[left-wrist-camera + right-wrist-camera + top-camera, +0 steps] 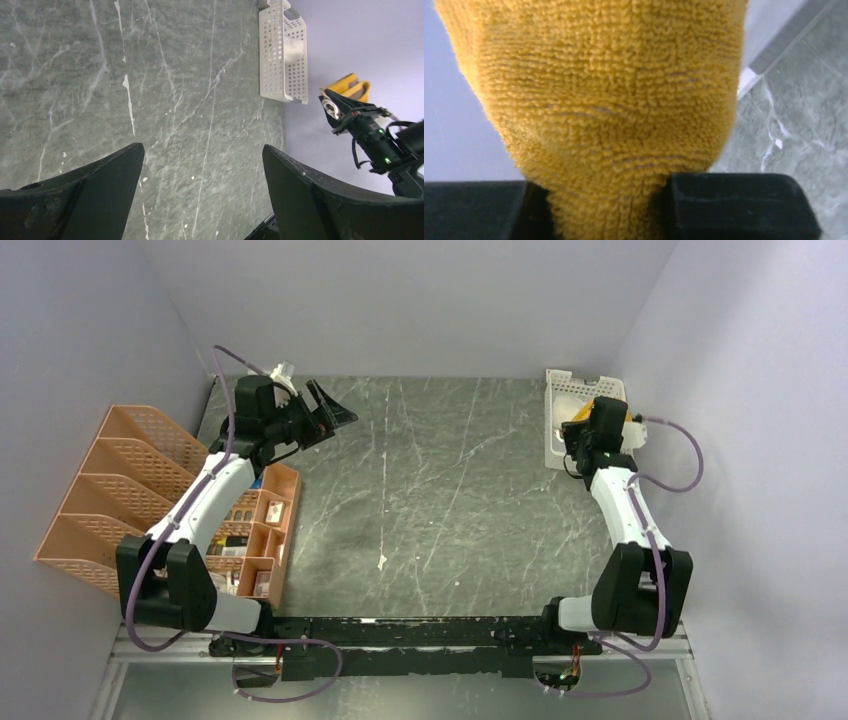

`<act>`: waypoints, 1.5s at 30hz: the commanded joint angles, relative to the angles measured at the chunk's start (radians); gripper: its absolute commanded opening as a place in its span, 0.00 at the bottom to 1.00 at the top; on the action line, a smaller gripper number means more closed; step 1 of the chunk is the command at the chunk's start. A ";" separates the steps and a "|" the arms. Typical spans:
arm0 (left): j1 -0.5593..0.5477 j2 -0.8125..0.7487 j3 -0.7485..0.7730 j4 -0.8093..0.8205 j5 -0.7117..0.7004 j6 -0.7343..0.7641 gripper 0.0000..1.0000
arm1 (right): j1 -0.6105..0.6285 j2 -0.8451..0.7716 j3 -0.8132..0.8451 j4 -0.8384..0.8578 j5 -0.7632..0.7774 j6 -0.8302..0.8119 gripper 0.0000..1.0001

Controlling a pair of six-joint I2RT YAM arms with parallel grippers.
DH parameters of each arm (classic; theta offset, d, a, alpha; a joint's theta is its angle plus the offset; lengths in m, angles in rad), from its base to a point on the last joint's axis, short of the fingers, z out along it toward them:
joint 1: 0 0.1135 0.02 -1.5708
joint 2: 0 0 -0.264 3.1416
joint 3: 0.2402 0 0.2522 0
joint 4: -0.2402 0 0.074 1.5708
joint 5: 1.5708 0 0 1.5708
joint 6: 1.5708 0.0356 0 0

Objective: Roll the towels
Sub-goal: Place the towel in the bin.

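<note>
A mustard-yellow towel hangs bunched between the fingers of my right gripper, which is shut on it. In the top view that gripper is held up at the far right, over the white slotted basket. From the left wrist view the towel shows yellow and brown, lifted beside the basket. A pale cloth shape, likely the cream towel, lies inside the basket. My left gripper is raised at the far left, open and holding nothing.
An orange mesh file rack stands along the left wall. Beside it is an orange compartment tray with small items. The grey marble table spreads between the arms. Walls close in on three sides.
</note>
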 commanded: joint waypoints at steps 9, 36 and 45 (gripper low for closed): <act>0.011 -0.036 -0.038 0.039 0.109 -0.006 1.00 | -0.086 0.308 0.229 -0.197 0.098 0.549 0.00; 0.011 -0.012 -0.002 -0.025 0.078 0.040 1.00 | -0.134 0.945 0.890 -0.362 0.031 0.274 1.00; 0.011 0.016 0.014 -0.012 0.083 0.024 0.99 | -0.130 0.870 1.027 -0.723 0.046 0.357 1.00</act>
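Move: The right hand already grips the rolled brown-and-yellow towel above the bin's near end. The bin's middle lies about 13 cm ahead, 7 cm to the right and 16 cm below; its near rim is roughly level with the hand fore and aft, 7 cm to the right and 12 cm down. The cream towel already in the bin is some 15 cm ahead, 5 cm right, 17 cm below. From the left hand, the bin is about 15 cm ahead, 54 cm right, 19 cm below. The right hand carries the pinched brown-and-yellow towel down and forward into the bin, about 16 cm each way with some 9 cm to the right: first a short drop, next mostly forward and right, then steeply down, while the wrist turns about 20 degrees clockwise, raises its left side and tips its fingers down by a similar amount. Low in the bin beside the cream towel, the fingers open wide to let go, and the hand lifts about 4 cm, easing back a little at the end. ##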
